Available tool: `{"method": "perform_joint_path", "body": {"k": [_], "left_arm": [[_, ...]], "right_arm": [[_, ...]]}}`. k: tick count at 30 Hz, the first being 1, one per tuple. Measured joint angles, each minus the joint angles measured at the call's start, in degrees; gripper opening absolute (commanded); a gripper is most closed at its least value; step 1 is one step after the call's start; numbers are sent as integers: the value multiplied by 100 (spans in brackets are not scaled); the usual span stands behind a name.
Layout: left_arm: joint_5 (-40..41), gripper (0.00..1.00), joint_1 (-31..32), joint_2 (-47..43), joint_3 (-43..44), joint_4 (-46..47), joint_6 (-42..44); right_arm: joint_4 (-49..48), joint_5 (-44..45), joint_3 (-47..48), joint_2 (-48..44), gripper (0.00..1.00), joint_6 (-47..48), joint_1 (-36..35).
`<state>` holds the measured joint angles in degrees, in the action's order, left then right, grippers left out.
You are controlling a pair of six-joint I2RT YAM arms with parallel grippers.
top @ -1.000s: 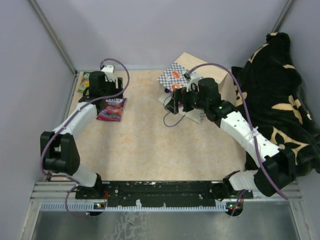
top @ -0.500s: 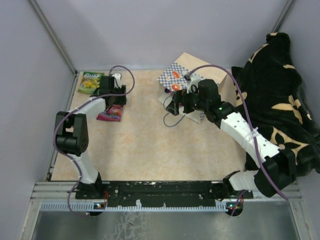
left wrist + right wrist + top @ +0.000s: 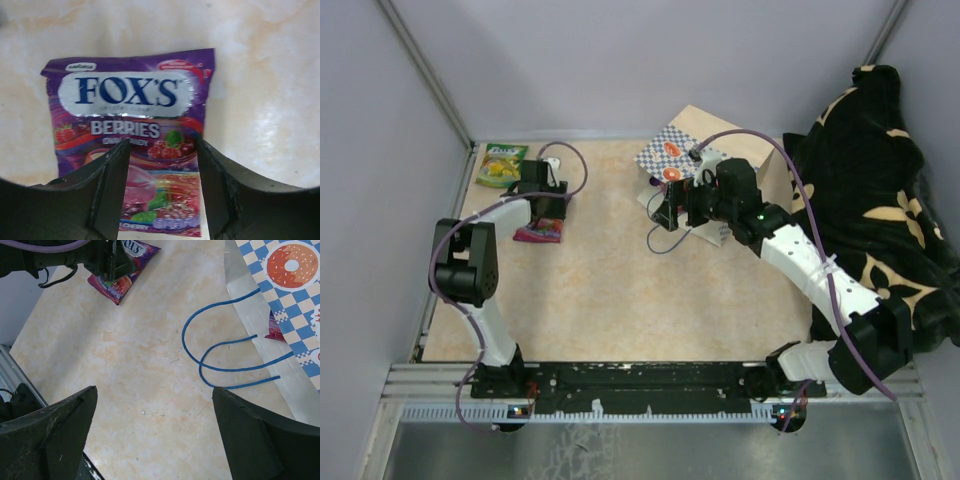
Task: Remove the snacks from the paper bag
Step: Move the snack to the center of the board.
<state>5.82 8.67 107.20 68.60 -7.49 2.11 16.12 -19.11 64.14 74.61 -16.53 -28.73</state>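
Observation:
A purple FOX'S berries snack packet (image 3: 130, 100) lies flat on the table at the far left (image 3: 538, 233). My left gripper (image 3: 162, 145) hovers right over its lower half, open, its fingers standing above the packet and part-way apart; in the top view this gripper (image 3: 548, 205) covers the packet's far end. A green snack packet (image 3: 501, 164) lies in the far left corner. The paper bag (image 3: 715, 140) lies on its side, checkered band (image 3: 285, 290) and blue cord handles (image 3: 225, 355) toward the middle. A purple-red packet corner (image 3: 274, 327) peeks from its mouth. My right gripper (image 3: 155, 435) is wide open over bare table before the bag (image 3: 663, 212).
A black-and-tan blanket (image 3: 880, 200) is heaped along the right side. Grey walls close in the table at the back and left. The arm bases stand on the metal rail (image 3: 640, 385) at the near edge.
The left arm has folded back, bringing its gripper toward me over the purple packet, and its jaws have narrowed. The right arm and the bag have not moved.

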Motion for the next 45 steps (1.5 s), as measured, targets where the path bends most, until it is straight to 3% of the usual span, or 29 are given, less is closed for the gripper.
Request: {"method": "perform_joint_path", "body": {"k": [8,19,33,45], "left_arm": [[20,63,-625,-37,-254,118,37],[435,63,-868,-339,-911,721,328],[264,90,-1270,-295,-922,957,861],[142,90,-1377,48,-450,728,1237]], "right_arm": [[-4,15,-87,-105,99,0,0],[13,-4,-162,-136,99,2,0],[-26,-245,-192,-144,99,-7,0],[-317,-503,-728,-732,99,-166,0]]}}
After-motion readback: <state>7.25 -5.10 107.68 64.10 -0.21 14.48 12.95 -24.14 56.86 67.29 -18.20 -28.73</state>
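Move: The purple Fox's candy bag lies flat right under the left hand's half-open fingers, its middle about 3 cm to the left and 2 cm below, with one finger at its right edge. The green snack bag is some 16 cm ahead and 15 cm to the left, and the board's left edge is about 29 cm to the left, level with the hand. From the right hand the Fox's bag lies roughly 40 cm left, 13 cm ahead and 21 cm down. The left hand stays low over the Fox's bag with its fingers straddling it and sweeps about 12 cm to the left towards the board's left edge, quickly at first and then easing, its right-hand finger pushing the bag along by the right edge, while it bows back some 2 cm and out again and rolls about 10 degrees, left side up. Over the last part of the sweep the fingers spread from half open to nearly full, still down at the bag, and the empty, open right hand draws back about 3 cm. ##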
